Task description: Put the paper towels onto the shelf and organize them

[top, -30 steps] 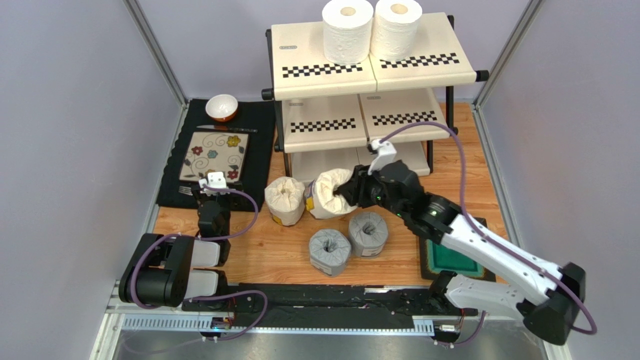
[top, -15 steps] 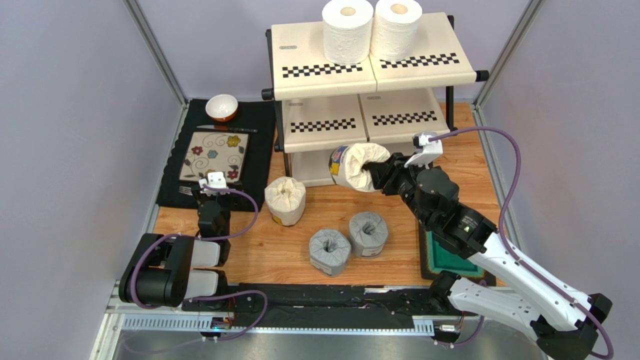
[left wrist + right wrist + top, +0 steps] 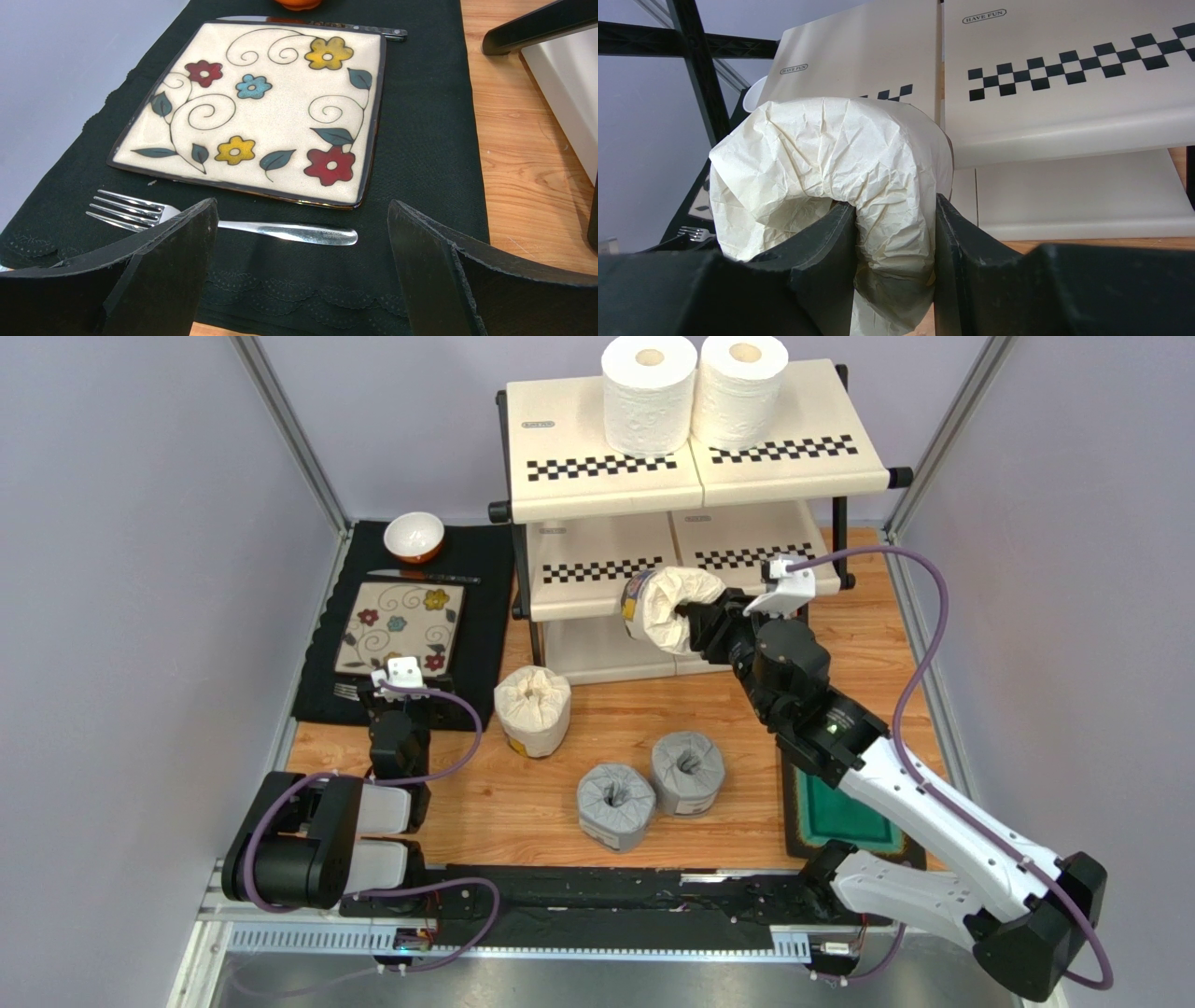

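My right gripper (image 3: 697,626) (image 3: 894,231) is shut on the wall of a cream-wrapped paper towel roll (image 3: 668,602) (image 3: 822,157), one finger inside its centre hole. It holds the roll in the air in front of the shelf's (image 3: 786,473) middle tier (image 3: 1060,84). Two white rolls (image 3: 650,392) (image 3: 741,388) stand on the top tier. On the table lie another cream roll (image 3: 533,710) and two grey rolls (image 3: 616,805) (image 3: 687,772). My left gripper (image 3: 400,676) (image 3: 302,262) is open and empty, low over a black mat (image 3: 421,140).
A floral square plate (image 3: 253,105) with a fork (image 3: 231,224) and a knife (image 3: 316,23) lies on the black mat at left. A small white-and-orange bowl (image 3: 414,536) sits behind it. A green square dish (image 3: 842,819) lies under the right arm. Grey walls enclose the table.
The right gripper has lifted the cream roll off the table and carried it back and up, from beside the other cream roll to the front of the shelf's middle tier. The left arm stayed still.
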### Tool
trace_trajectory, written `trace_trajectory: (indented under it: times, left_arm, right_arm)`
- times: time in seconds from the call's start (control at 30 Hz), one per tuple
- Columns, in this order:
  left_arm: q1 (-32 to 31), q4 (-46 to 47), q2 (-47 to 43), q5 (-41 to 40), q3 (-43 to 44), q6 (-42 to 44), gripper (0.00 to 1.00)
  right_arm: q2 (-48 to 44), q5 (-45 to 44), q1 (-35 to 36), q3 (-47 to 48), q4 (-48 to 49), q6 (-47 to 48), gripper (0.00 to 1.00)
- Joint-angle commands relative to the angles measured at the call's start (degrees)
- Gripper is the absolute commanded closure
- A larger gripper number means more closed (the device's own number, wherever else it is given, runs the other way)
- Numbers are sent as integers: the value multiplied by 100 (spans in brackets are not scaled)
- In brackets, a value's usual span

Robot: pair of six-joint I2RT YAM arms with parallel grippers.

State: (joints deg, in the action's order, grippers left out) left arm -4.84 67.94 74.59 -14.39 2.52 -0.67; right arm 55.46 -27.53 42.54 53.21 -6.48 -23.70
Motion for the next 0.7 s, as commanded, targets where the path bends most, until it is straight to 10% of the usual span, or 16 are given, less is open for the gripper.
trace_trajectory:
  times: [0.0,0.67]
  left_arm:
    - [36,175,3,59,-1342,40,1]
    - [36,175,3,51,-1342,40,1]
  right_arm:
    - [166,107,-106,514,1052,120,68]
    - [1036,186,-361,1007,1930,402,68]
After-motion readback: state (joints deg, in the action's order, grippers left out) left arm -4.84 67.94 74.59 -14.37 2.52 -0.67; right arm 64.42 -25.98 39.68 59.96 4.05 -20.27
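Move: The right hand already holds the cream paper towel roll by its wall. The middle of the middle shelf's left half lies about 13 cm ahead of the hand, 9 cm to its left and 8 cm below; the top shelf's left half is some 18 cm ahead, 8 cm left and 10 cm above. On the table, the other cream roll is about 3 cm back, 21 cm left and 26 cm below. From the idle left hand, that middle-shelf spot is roughly 11 cm ahead, 27 cm right and 13 cm above. Still pinching the cream roll, the right hand rises and advances about 4 cm each, towards the middle shelf. ##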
